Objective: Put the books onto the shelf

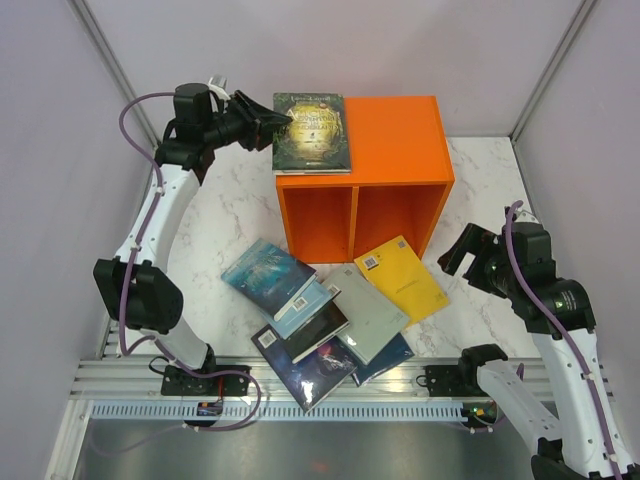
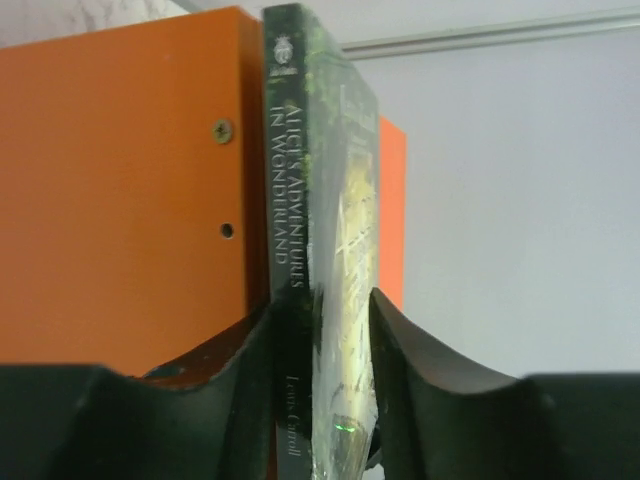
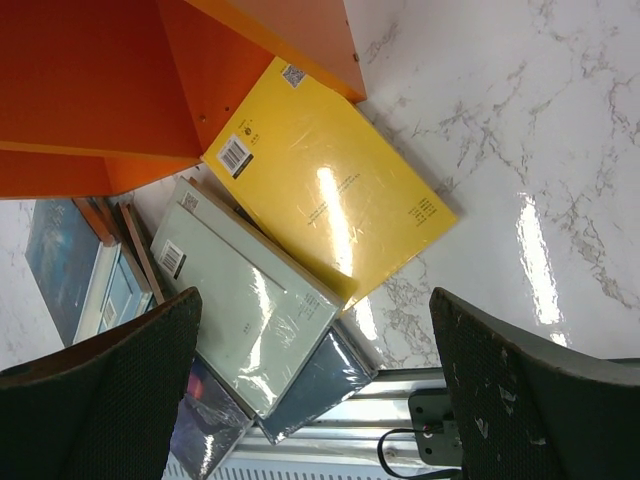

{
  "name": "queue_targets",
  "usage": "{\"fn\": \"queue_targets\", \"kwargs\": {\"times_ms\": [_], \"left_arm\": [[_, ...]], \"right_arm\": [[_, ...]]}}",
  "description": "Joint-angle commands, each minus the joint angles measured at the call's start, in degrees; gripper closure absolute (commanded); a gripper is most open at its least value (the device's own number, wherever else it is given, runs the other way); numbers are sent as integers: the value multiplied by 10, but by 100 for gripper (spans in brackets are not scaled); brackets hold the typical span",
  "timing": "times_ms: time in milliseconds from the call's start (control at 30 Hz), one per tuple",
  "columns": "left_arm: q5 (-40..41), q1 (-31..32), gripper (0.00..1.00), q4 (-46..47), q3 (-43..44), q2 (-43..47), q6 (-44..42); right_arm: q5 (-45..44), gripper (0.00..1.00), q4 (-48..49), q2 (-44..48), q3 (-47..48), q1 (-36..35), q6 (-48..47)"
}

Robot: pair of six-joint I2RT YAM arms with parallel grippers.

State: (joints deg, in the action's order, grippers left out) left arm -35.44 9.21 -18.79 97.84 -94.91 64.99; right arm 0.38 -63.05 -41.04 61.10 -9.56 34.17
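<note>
A dark green book [image 1: 312, 132] lies flat on top of the orange shelf [image 1: 395, 130], overhanging its left edge. My left gripper [image 1: 268, 125] straddles that edge. In the left wrist view the book's spine [image 2: 292, 200] rests against one finger, and the jaws of the left gripper [image 2: 322, 310] stand wider than the spine, beside the shelf [image 2: 120, 180]. Several books lie fanned on the table in front of the shelf, among them a yellow one [image 1: 402, 278] and a grey-green one [image 1: 365, 312]. My right gripper [image 1: 462, 258] hovers wide open and empty above them [image 3: 315, 300].
Both cubbies of the shelf face the arms, split by a centre divider [image 1: 352, 222]. A teal book [image 1: 268, 275] lies near the shelf's front left corner, and a dark space-like book [image 1: 310, 365] lies near the metal rail [image 1: 300, 390] at the table's front edge. Grey walls enclose the table.
</note>
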Motion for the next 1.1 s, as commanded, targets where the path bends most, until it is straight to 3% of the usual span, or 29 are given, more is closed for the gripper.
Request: {"fn": "queue_targets", "kwargs": {"times_ms": [0, 133, 167, 200, 267, 467, 600, 767, 1067], "left_arm": [[5, -6, 52, -66, 22, -4, -68], [13, -21, 39, -106, 30, 6, -90], [19, -36, 31, -113, 31, 18, -94], [26, -45, 9, -122, 25, 28, -100], [50, -81, 0, -148, 15, 54, -104], [122, -184, 0, -259, -69, 169, -143], [165, -206, 0, -311, -200, 223, -168], [166, -209, 0, -292, -421, 326, -139], [134, -210, 0, -213, -650, 444, -109]], "right_arm": [[-17, 2, -1, -2, -2, -3, -9], [-18, 2, -1, -2, -7, -5, -10], [-16, 2, -1, -4, -8, -5, -10], [-16, 2, -1, -4, -9, -5, -11], [-14, 2, -2, -6, -9, -5, -13], [-14, 2, -2, -11, -12, -5, -11], [-11, 2, 0, -21, -16, -5, -9], [-5, 2, 2, -34, -28, -5, -5], [12, 2, -11, -49, -29, -5, -16]]}}
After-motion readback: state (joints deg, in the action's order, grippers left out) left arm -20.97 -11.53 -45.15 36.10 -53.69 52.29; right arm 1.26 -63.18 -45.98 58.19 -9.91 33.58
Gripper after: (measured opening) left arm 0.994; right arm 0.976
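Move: The left hand, at shelf-top height, has its fingers around the left edge of the Alice book, whose middle is about 5 cm to its right and 2 cm back. The dark-blue 20,000 Leagues book, next, lies about 20 cm back, 6 cm left and 36 cm below; the light-blue book is 27 cm back, 2 cm right. The shelf's middle is some 13 cm right, 4 cm back. From the right hand the 20,000 Leagues book is roughly 37 cm left, 5 cm ahead, 22 cm down. The left hand finishes opening its part-open fingers to full width to let go of the Alice book on the shelf top, rising a touch and drawing off leftward some 18 cm, clear of the shelf's side. Then it swoops back and down about 25 cm each towards the 20,000 Leagues book, wrist turning counter-clockwise and tipping roughly 40 degrees down, stopping short with open fingers and no touch, while the right hand, empty and open, sinks about 3 cm. ##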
